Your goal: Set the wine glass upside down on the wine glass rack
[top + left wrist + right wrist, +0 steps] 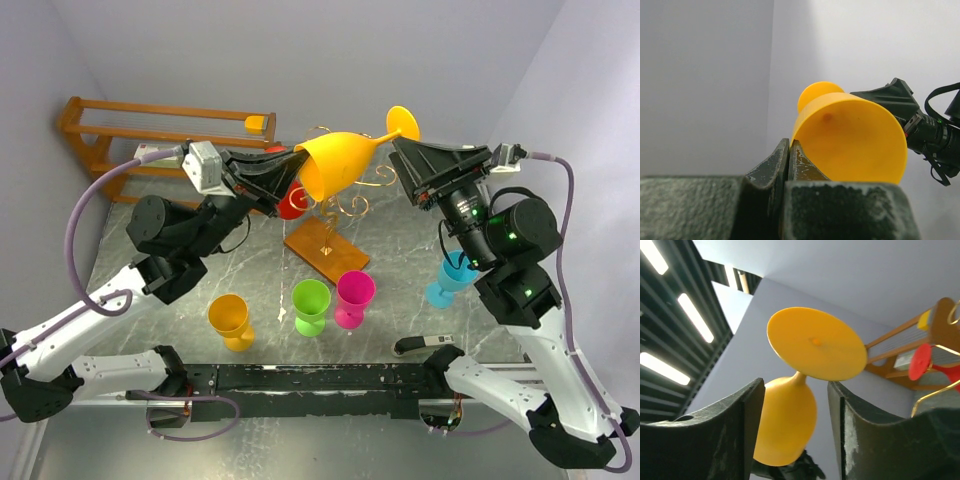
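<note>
An orange-yellow wine glass (340, 160) lies sideways in the air above the wine glass rack (325, 250), a gold wire tree on a wooden base. My left gripper (298, 162) is shut on the rim of its bowl (855, 140), the left gripper (788, 150) pinching the thin wall at its tips. My right gripper (398, 150) stands open at the foot end. In the right wrist view the right gripper (796, 390) has its fingers (752, 410) on either side of the stem without touching, and the round foot (815, 345) sits just beyond the tips.
A red glass (290, 205) hangs on the rack's left side. Yellow (230, 320), green (310, 305), magenta (354, 297) and blue (452, 280) glasses stand on the table in front. A brown wooden shelf unit (120, 130) stands at the back left.
</note>
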Tool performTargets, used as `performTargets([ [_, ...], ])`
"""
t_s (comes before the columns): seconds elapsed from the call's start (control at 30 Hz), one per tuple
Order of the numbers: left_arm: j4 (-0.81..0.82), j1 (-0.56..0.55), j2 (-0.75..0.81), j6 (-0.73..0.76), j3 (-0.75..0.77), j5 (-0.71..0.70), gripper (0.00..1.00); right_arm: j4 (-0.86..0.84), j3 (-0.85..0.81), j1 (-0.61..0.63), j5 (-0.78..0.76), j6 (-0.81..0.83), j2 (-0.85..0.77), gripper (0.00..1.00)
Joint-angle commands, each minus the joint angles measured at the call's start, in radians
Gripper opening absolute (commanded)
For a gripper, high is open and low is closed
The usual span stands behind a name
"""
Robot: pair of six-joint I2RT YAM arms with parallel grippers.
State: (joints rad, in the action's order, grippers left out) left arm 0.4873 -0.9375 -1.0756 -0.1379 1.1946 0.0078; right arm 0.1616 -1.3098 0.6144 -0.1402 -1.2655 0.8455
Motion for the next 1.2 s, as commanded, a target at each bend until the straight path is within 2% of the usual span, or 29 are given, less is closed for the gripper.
performTargets([
  [0.0, 0.086, 0.004, -0.011, 0.0, -0.009, 0.025, 0.07, -0.092, 0.04, -0.003, 0.024, -0.155, 0.017, 0.5],
  [0.1, 0.101, 0.004, -0.012, -0.006, -0.027, 0.028, 0.07, -0.13, 0.082, -0.002, -0.02, -0.21, 0.02, 0.41],
  [0.3, 0.121, 0.004, -0.02, -0.018, -0.055, 0.079, 0.07, -0.182, 0.085, -0.003, -0.05, -0.195, 0.068, 0.38],
  [0.6, 0.111, 0.005, -0.028, -0.035, -0.061, 0.095, 0.07, -0.267, 0.16, -0.004, -0.069, -0.139, 0.027, 0.01],
  [0.87, 0.118, 0.005, -0.02, -0.038, -0.07, 0.134, 0.07, -0.318, 0.168, -0.005, -0.098, -0.022, 0.0, 0.0],
  [0.9, 0.115, 0.005, -0.019, -0.042, -0.072, 0.135, 0.1, -0.329, 0.172, -0.005, -0.093, -0.018, -0.001, 0.0],
  [1.07, 0.083, 0.005, 0.0, -0.061, -0.08, 0.09, 0.41, -0.35, 0.156, -0.005, -0.083, 0.041, 0.012, 0.0],
  [1.17, 0.064, 0.005, 0.009, -0.07, -0.083, 0.071, 0.53, -0.357, 0.154, -0.004, -0.086, 0.084, 0.011, 0.0],
])
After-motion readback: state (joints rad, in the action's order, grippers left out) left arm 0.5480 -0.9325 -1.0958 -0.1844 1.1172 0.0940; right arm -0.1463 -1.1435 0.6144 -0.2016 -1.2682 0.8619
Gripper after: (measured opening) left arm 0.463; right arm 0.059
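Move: From the right hand's open fingers, the raised wine glass's stem is about 2 cm ahead, 3 cm left and 1 cm higher. From the left hand, which already pinches the orange glass's rim, the stem lies some 11 cm right, 4 cm ahead and 4 cm higher. The rack's arms sit roughly 11 cm ahead, 8 cm left and 21 cm below the right hand; the hanging red glass is about 11 cm left of them. Reaching about 4 cm forward, left and slightly down, the right hand brings its open fingers around the stem, closes them just under the foot, and eases back and right a couple of centimetres. The left hand meanwhile carries the rim down 3 cm and right 2 cm towards it, then opens about half way once the right has its grip. ##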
